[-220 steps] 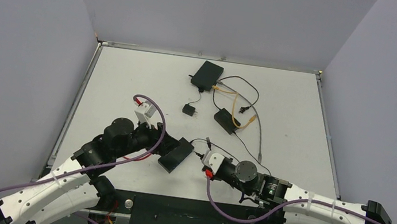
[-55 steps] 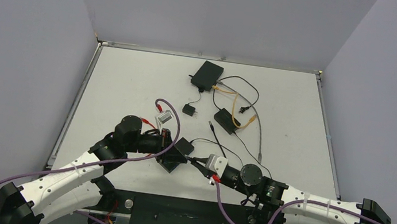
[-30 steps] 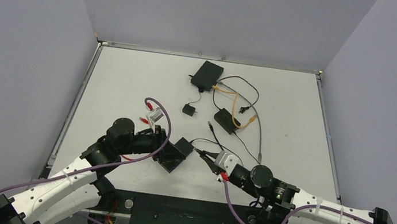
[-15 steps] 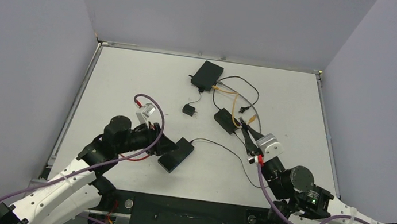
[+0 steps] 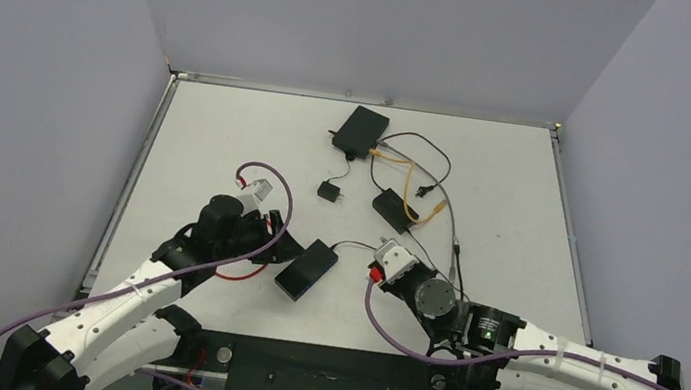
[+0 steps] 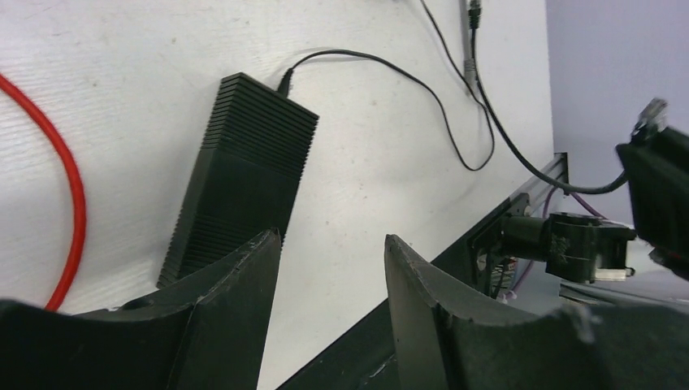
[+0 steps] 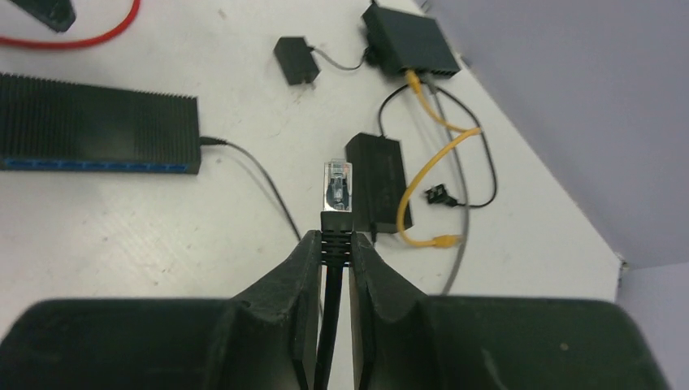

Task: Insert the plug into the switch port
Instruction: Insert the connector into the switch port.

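The switch (image 5: 306, 268) is a black ribbed box lying flat on the white table, with a blue port row along its front (image 7: 97, 165). A thin black wire leaves its right end. My right gripper (image 7: 337, 236) is shut on the black boot of a cable, and its clear plug (image 7: 338, 185) sticks out past the fingertips. It hangs above the table to the right of the switch (image 7: 97, 122), apart from it. From above, the right gripper (image 5: 381, 248) points toward the back. My left gripper (image 6: 331, 240) is open and empty, just left of the switch (image 6: 244, 179).
A second black box (image 5: 360, 129) sits at the back with a yellow cable (image 5: 414, 179) plugged in. A black power brick (image 5: 393, 209), a small wall adapter (image 5: 329, 191) and a grey cable (image 5: 457, 240) lie behind my right gripper. A red wire (image 6: 69, 187) loops beside the left gripper.
My right gripper, still holding the plug, swung from near the power brick at back right down and left toward the switch's right end. My left gripper drew back slightly from the switch.
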Available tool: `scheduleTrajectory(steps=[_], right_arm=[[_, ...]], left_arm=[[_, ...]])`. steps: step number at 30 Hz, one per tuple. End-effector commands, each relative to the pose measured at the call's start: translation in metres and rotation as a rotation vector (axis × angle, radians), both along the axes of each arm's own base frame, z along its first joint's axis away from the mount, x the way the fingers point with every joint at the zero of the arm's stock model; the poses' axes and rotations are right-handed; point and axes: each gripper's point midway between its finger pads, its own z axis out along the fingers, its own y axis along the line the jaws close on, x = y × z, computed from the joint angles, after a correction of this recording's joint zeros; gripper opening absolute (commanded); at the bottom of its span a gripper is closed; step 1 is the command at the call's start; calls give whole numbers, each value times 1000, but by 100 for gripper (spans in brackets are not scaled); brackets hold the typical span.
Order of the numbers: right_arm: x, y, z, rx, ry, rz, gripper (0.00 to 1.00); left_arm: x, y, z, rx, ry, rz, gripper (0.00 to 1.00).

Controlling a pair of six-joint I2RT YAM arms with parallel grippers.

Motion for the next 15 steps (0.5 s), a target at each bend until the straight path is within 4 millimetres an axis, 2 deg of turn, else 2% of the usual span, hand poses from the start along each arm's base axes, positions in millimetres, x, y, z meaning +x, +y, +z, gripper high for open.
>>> scheduleTrajectory(steps=[1,5,8,15], right_arm=[[-11,23,-27,141,141,46,0],[-24,45,-49,264,250,100,0],[-33,55,-70,305,327,127,0],[-48,79,-95,325,417,186,0]], left_arm=[[15,10,-9,71,-5,63,48],[20,17,-23,114,25,99,48],[21,21,-34,135,50,123,48],[26,29,-53,184,91,179,48]])
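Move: The switch lies about 17 cm to the right hand's left, roughly level with it fore and aft and some 19 cm below the plug held there. The switch's power plug is about 11 cm left and 7 cm ahead of this hand, the power brick some 19 cm ahead and 3 cm right. From the open left hand the switch is about 3 cm right and 12 cm below; the red cable's bend lies some 11 cm left and 5 cm back. Still pinching the connector, the right hand swoops down about 11 cm towards the switch, also drifting some 4 cm left and 4 cm back, its fingers tipping roughly 20 degrees further down; the plug doesn't touch the switch. The left hand, fingers staying half open and empty, sinks about 5 cm towards the switch with a slight shift left and forward. ##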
